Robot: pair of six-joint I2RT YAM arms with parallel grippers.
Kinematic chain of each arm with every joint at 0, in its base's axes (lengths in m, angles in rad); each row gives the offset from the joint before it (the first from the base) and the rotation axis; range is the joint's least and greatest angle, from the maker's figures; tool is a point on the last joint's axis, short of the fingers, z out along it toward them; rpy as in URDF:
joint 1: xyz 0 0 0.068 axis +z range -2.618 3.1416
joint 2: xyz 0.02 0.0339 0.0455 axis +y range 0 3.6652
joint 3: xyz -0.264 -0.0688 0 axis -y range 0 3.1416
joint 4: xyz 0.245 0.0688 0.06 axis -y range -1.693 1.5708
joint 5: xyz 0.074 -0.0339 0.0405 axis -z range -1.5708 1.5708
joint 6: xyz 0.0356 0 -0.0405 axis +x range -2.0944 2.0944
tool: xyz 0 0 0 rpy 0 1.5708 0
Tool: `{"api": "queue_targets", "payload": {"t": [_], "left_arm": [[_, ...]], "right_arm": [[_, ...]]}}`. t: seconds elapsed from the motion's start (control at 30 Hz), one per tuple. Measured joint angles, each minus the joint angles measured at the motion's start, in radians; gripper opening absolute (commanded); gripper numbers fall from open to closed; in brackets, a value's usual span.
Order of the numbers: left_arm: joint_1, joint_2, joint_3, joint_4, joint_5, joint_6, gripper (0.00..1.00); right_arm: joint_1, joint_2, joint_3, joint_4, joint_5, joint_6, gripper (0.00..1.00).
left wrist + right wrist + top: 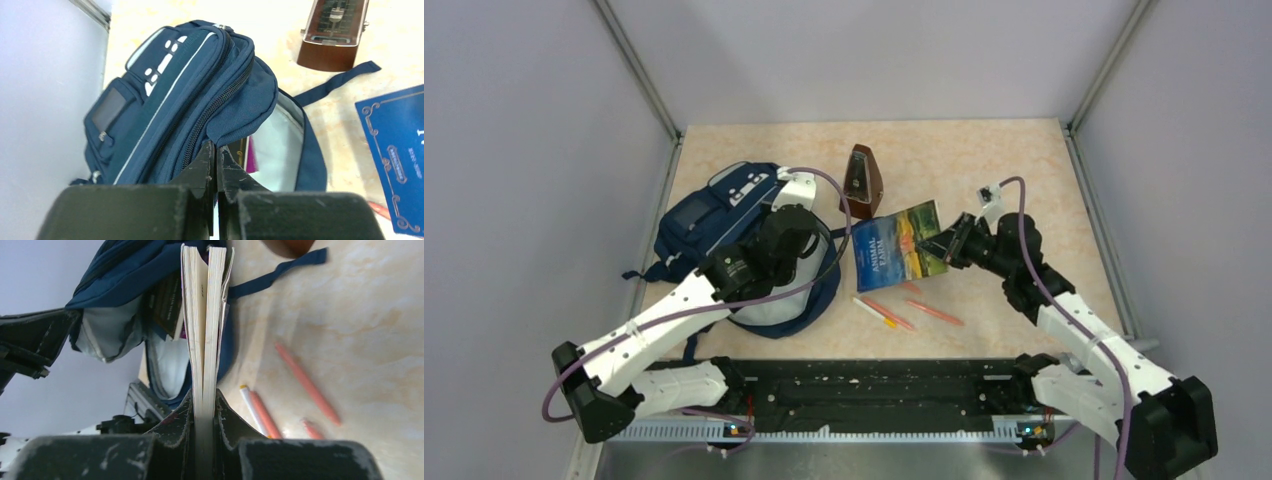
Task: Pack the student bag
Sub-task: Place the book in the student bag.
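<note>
The student bag is navy with thin grey stripes. It lies at the left of the table with its pale-lined mouth facing the arms. My left gripper is shut on the drooping edge of the bag's flap at that mouth. A dark book and something magenta show inside. My right gripper is shut on a blue-covered book. The book is held nearly flat above the table, and its pages point towards the bag's mouth.
A brown metronome stands behind the book, next to a loose bag strap. Orange pens and a white pen lie on the table under the held book. Walls close in the left, right and back.
</note>
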Motion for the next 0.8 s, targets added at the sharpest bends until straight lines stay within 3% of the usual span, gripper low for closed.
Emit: {"api": "queue_targets", "payload": {"t": [0.37,0.67,0.8], "left_arm": [[0.017,0.0,0.051,0.005,0.006,0.182,0.0],[0.021,-0.01,0.051,0.006,0.026,0.203,0.0],[0.026,-0.02,0.05,0.008,0.031,0.208,0.0]], "right_arm": [[0.292,0.17,-0.024,0.28,0.153,0.18,0.0],[0.409,0.481,0.118,0.411,0.187,0.21,0.0],[0.439,0.541,0.171,0.467,0.185,0.222,0.0]]}}
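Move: The open mouth of the student bag, where my right hand is taking the book it already holds, lies about 30 cm to this hand's left, some 3 cm back and 14 cm lower. The metronome is roughly 14 cm left and 18 cm ahead of that hand; the orange pens are about 7 cm left and 12 cm back. From my left hand, which pinches the raised flap, the mouth is about 17 cm below and 5 cm back, barely 1 cm left. I swing the book about 17 cm to the left towards the bag's mouth with my right hand, dipping slightly on the way and turning it some 10 degrees counter-clockwise, fingers still shut on its edge. My left hand keeps its pinch on the flap, lifting it another couple of centimetres with a slight roll. ##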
